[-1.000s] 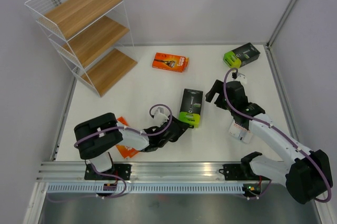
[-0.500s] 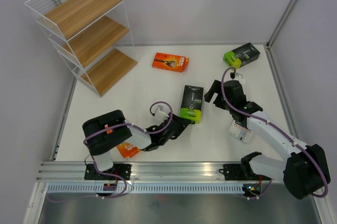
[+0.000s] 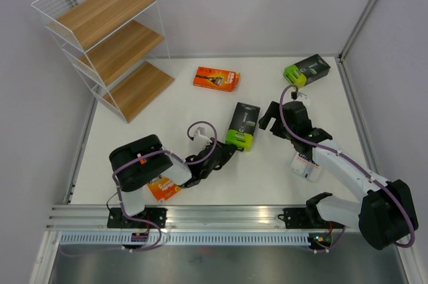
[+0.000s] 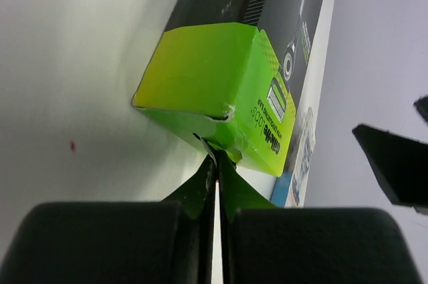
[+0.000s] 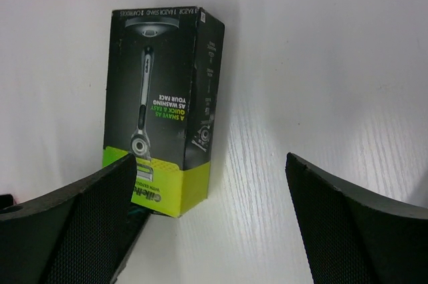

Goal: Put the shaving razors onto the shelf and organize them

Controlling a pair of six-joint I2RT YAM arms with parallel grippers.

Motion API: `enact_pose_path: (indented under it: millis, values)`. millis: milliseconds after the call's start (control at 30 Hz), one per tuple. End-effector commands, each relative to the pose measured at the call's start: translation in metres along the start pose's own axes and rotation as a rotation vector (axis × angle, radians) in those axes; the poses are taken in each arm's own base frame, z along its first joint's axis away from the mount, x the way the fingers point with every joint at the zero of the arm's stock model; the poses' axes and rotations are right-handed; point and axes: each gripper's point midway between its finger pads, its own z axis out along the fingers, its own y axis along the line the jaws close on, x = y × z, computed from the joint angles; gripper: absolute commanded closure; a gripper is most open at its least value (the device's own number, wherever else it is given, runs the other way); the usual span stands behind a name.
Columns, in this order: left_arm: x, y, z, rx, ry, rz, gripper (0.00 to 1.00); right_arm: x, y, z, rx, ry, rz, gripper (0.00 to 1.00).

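Observation:
A black razor pack with a lime-green end (image 3: 242,125) lies in the middle of the table. My left gripper (image 3: 227,147) is shut, its tips (image 4: 215,160) pressed against the torn flap of that green end (image 4: 207,77). My right gripper (image 3: 267,115) hovers open just right of the same pack (image 5: 164,110), its fingers (image 5: 87,217) spread wide and holding nothing (image 5: 210,164). One orange pack (image 3: 216,78) lies farther back. Another orange pack (image 3: 162,189) lies partly under my left arm. A second black-and-green pack (image 3: 306,70) sits at the back right. The shelf (image 3: 110,37) stands at the back left.
A white-and-blue pack (image 3: 304,166) lies under my right forearm and shows past the green end in the left wrist view (image 4: 299,164). The table's white side walls close in the left and right edges. The aluminium rail (image 3: 221,217) with both arm bases runs along the near edge.
My left gripper has gone from part-open to shut and pushed forward. The black-and-green pack slid slightly straight back. My right gripper edged a little to the left.

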Motion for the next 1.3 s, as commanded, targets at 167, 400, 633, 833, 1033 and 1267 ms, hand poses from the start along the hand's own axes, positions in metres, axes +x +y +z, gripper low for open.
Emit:
enact_pose_path:
  millis: [167,400,633,833,1033,1267]
  values:
    - [-0.054,-0.047,-0.016,0.136,-0.09,0.149,0.98,-0.014,0.008,-0.002,-0.021,-0.022,-0.04,0.02]
    - [-0.103,-0.108,-0.063,0.132,-0.143,0.415,0.98,-0.029,0.031,-0.002,-0.079,-0.017,-0.073,0.02]
    - [-0.145,-0.138,-0.097,0.003,-0.05,0.693,0.98,-0.061,0.06,-0.008,-0.146,-0.067,-0.137,0.02]
    - [-0.154,-0.152,-0.122,-0.067,0.033,0.861,0.98,-0.048,0.098,-0.012,-0.407,-0.03,-0.302,0.02]
    - [-0.156,-0.141,-0.134,-0.097,0.055,0.89,0.98,-0.042,0.114,-0.026,-0.547,-0.062,-0.338,0.02]
    - [-0.14,-0.133,-0.13,-0.089,0.148,0.896,0.98,-0.033,0.097,-0.029,-0.496,-0.041,-0.379,0.02]
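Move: The left hand, already shut on the green end of the green-and-black razor box, has the box's middle about 8 cm ahead and 3 cm right; the shelf's bottom board lies some 23 cm ahead and 39 cm left. The near orange box is about 10 cm back and 28 cm left. From the open right hand, the razor box is some 10 cm left, 2 cm ahead and 9 cm below, the white pack about 12 cm back and 10 cm right. The left hand keeps its pinch on the razor box's green end, shifts briefly forward and left, then lifts steeply to about 20 cm while swinging some 12 cm left, rolling its left side up, turning clockwise and finally drawing back and sinking a little. The right hand, fingers still wide open, waits, then rises forward and moves on left, about 7 cm up and 7 cm left in all, turning some 30 degrees counter-clockwise. ##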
